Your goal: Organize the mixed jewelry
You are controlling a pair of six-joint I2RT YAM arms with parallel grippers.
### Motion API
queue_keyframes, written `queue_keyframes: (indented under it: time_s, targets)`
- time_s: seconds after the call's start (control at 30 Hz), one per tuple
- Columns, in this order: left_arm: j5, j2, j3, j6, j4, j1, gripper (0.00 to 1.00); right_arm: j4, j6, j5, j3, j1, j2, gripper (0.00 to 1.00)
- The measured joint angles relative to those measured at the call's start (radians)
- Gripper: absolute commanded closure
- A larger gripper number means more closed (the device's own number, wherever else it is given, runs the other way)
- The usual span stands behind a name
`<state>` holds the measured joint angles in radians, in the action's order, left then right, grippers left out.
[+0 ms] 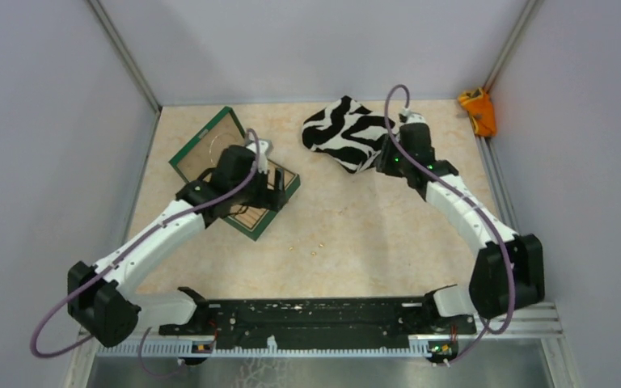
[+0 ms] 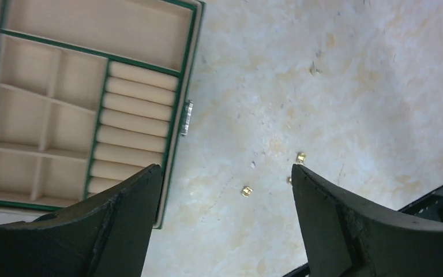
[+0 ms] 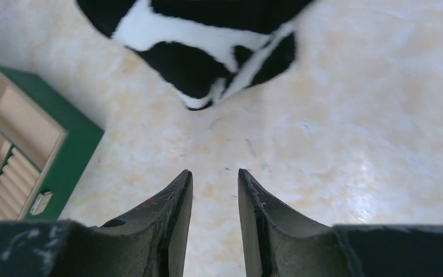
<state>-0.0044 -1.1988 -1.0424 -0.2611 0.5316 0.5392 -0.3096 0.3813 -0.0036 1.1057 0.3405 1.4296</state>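
The mixed jewelry that shows is a few tiny gold specks (image 2: pixel 246 191) on the beige tabletop, seen small in the top view as gold specks (image 1: pixel 313 252) in front of the box. My left gripper (image 2: pixel 225 170) hangs short of them, open wide with nothing between its fingers. One speck (image 2: pixel 301 157) lies just by the right fingertip. In the top view the left gripper (image 1: pixel 277 194) is over the box's near right corner. My right gripper (image 3: pixel 214 172) is open by a narrow gap and empty, over bare table just short of the cloth; in the top view the right gripper (image 1: pixel 378 164) sits at the cloth's near edge.
A dark green box (image 2: pixel 176 109) with tan compartments and padded ring rolls lies open at the back left, also seen as the green box (image 3: pixel 69 138) in the right wrist view. A zebra-striped cloth (image 1: pixel 344 129) is bunched at the back centre. An orange object (image 1: pixel 479 109) sits in the far right corner.
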Motion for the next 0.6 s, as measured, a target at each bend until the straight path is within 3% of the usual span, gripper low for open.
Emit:
queue_keyframes:
  time_s: [0.2, 0.37, 0.6]
  targets:
    - [-0.08, -0.08, 0.101, -0.08, -0.071, 0.192, 0.25, 0.004, 0.055, 0.068, -0.14, -0.053, -0.163, 0.62]
    - [-0.116, -0.169, 0.2, -0.182, -0.089, 0.328, 0.31, 0.011, 0.058, 0.078, -0.141, -0.051, -0.167, 0.62]
    - [-0.2, -0.232, 0.225, -0.306, -0.135, 0.423, 0.4, 0.058, 0.084, 0.054, -0.142, -0.051, -0.136, 0.63]
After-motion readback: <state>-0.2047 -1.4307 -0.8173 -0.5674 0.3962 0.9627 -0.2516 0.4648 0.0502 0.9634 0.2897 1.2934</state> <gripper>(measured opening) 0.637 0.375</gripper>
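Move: The nearest of the three gold earrings lies about 8 cm back, 6 cm to the right and some 17 cm below the left gripper. The other two, at the same height, lie about 9 cm back and 11 cm right, and 7 cm back and 13 cm right of the gripper. The jewelry box's middle is about 4 cm ahead, 3 cm left and 13 cm down. From the right gripper, the nearest earring is roughly 17 cm back, 21 cm left and 15 cm down. Bring the left gripper down about 14 cm, drawing it back some 9 cm and to the right off the box towards the earrings. Tip the fingers further down by about 15 degrees, close them partway, and ease off low over the table without touching anything. Let the right gripper drift a few centimetres right and then settle, keeping its small opening. ##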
